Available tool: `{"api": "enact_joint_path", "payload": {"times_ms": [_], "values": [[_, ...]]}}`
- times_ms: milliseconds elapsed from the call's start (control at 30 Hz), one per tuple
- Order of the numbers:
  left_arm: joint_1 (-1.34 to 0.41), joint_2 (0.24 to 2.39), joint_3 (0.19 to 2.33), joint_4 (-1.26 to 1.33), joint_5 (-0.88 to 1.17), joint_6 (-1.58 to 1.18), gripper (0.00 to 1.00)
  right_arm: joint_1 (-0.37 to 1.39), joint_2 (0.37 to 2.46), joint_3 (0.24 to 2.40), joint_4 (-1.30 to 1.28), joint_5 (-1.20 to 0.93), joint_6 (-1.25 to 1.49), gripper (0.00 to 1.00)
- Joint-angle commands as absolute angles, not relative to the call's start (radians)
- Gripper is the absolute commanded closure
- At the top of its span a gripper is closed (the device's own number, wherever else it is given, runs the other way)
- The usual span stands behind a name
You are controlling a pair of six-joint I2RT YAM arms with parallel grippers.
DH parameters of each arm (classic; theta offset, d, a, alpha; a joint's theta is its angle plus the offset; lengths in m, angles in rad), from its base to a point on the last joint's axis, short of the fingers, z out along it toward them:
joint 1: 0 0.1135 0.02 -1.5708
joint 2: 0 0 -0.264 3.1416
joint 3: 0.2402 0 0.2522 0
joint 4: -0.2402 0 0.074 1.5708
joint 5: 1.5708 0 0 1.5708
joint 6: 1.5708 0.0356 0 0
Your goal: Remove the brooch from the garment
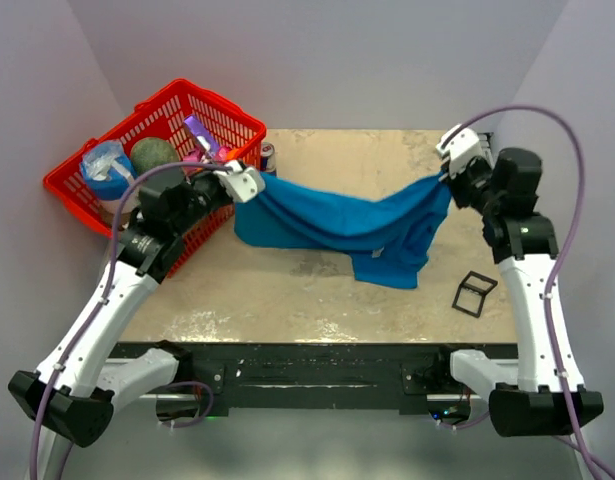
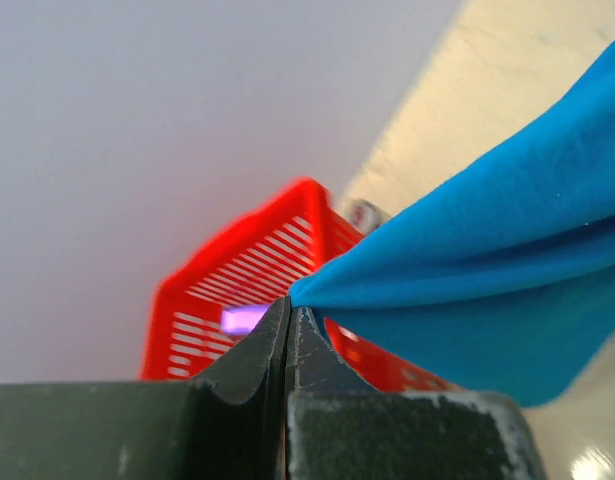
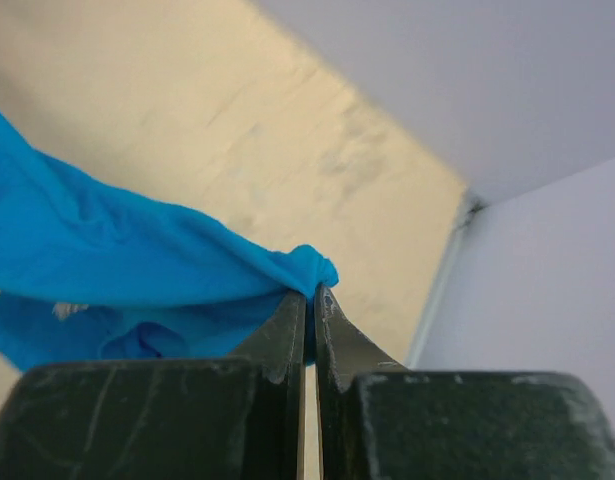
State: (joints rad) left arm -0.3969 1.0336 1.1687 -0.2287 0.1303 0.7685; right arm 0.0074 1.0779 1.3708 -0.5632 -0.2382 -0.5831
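The garment point(image 1: 337, 220), a bright blue T-shirt, hangs stretched between my two grippers above the tan table point(image 1: 287, 290). Its lower part droops onto the table at the middle right. My left gripper point(image 1: 249, 185) is shut on the shirt's left end, the cloth point(image 2: 487, 250) pinched at my fingertips point(image 2: 299, 318). On the other side, my right gripper point(image 1: 445, 172) is shut on a bunched edge point(image 3: 312, 268). The brooch shows only as a tiny whitish speck point(image 3: 62, 311) on the lower fold, too small to make out.
A red basket point(image 1: 137, 150) holding several items stands at the table's back left, just behind my left gripper, and also shows in the left wrist view point(image 2: 237, 290). A can point(image 1: 268, 157) stands beside it. A small black frame point(image 1: 475, 294) lies at the right. Walls close in on three sides.
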Motion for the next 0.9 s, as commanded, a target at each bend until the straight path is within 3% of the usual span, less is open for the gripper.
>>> {"api": "enact_joint_path", "payload": {"times_ms": [0,133,333,467,567,700,867], "values": [[-0.413,1.057,1.089,-0.304,0.172,0.835,1.00,0.009,1.071,1.190,-0.525,-0.247,-0.552,1.00],[-0.422,1.170,1.144,-0.233,0.137,0.833,1.00,0.009,1.254,1.308,-0.405,-0.219,-0.500,1.00],[-0.400,1.328,1.288,-0.127,0.058,0.876,1.00,0.009,1.552,1.667,-0.267,-0.218,-0.368,1.00],[-0.396,1.318,1.290,-0.095,0.032,0.929,1.00,0.008,1.606,1.733,-0.279,-0.224,-0.386,1.00],[-0.394,1.273,1.246,-0.133,0.060,0.928,1.00,0.009,1.565,1.637,-0.319,-0.239,-0.446,1.00],[-0.394,1.185,1.119,-0.273,0.138,0.959,1.00,0.009,1.444,1.314,-0.368,-0.261,-0.544,1.00],[-0.393,1.163,1.000,-0.506,0.137,1.051,1.00,0.017,1.356,1.076,-0.541,-0.281,-0.636,1.00]]}}
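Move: The shut fingers of both hands already pinch the garment's two upper ends, roughly 43 cm apart. From the right hand the brooch hangs about 12 cm left, 7 back and 18 below; the black frame lies some 14 right, 11 back and 36 below. From the left hand the brooch is about 31 cm right, 6 back and 18 below, the basket about 25 left and 15 ahead, 28 below, the can some 25 ahead, 2 right and 32 below. Still pinching the garment's ends, both hands shake it together: first a quick drop of about 11 cm, then a swing forward and partly back up, the right reaching some 16 cm out and the left about 8, then back and sharply down again. The right tips its fingers down about 20 degrees, while the left rolls its left side up. ##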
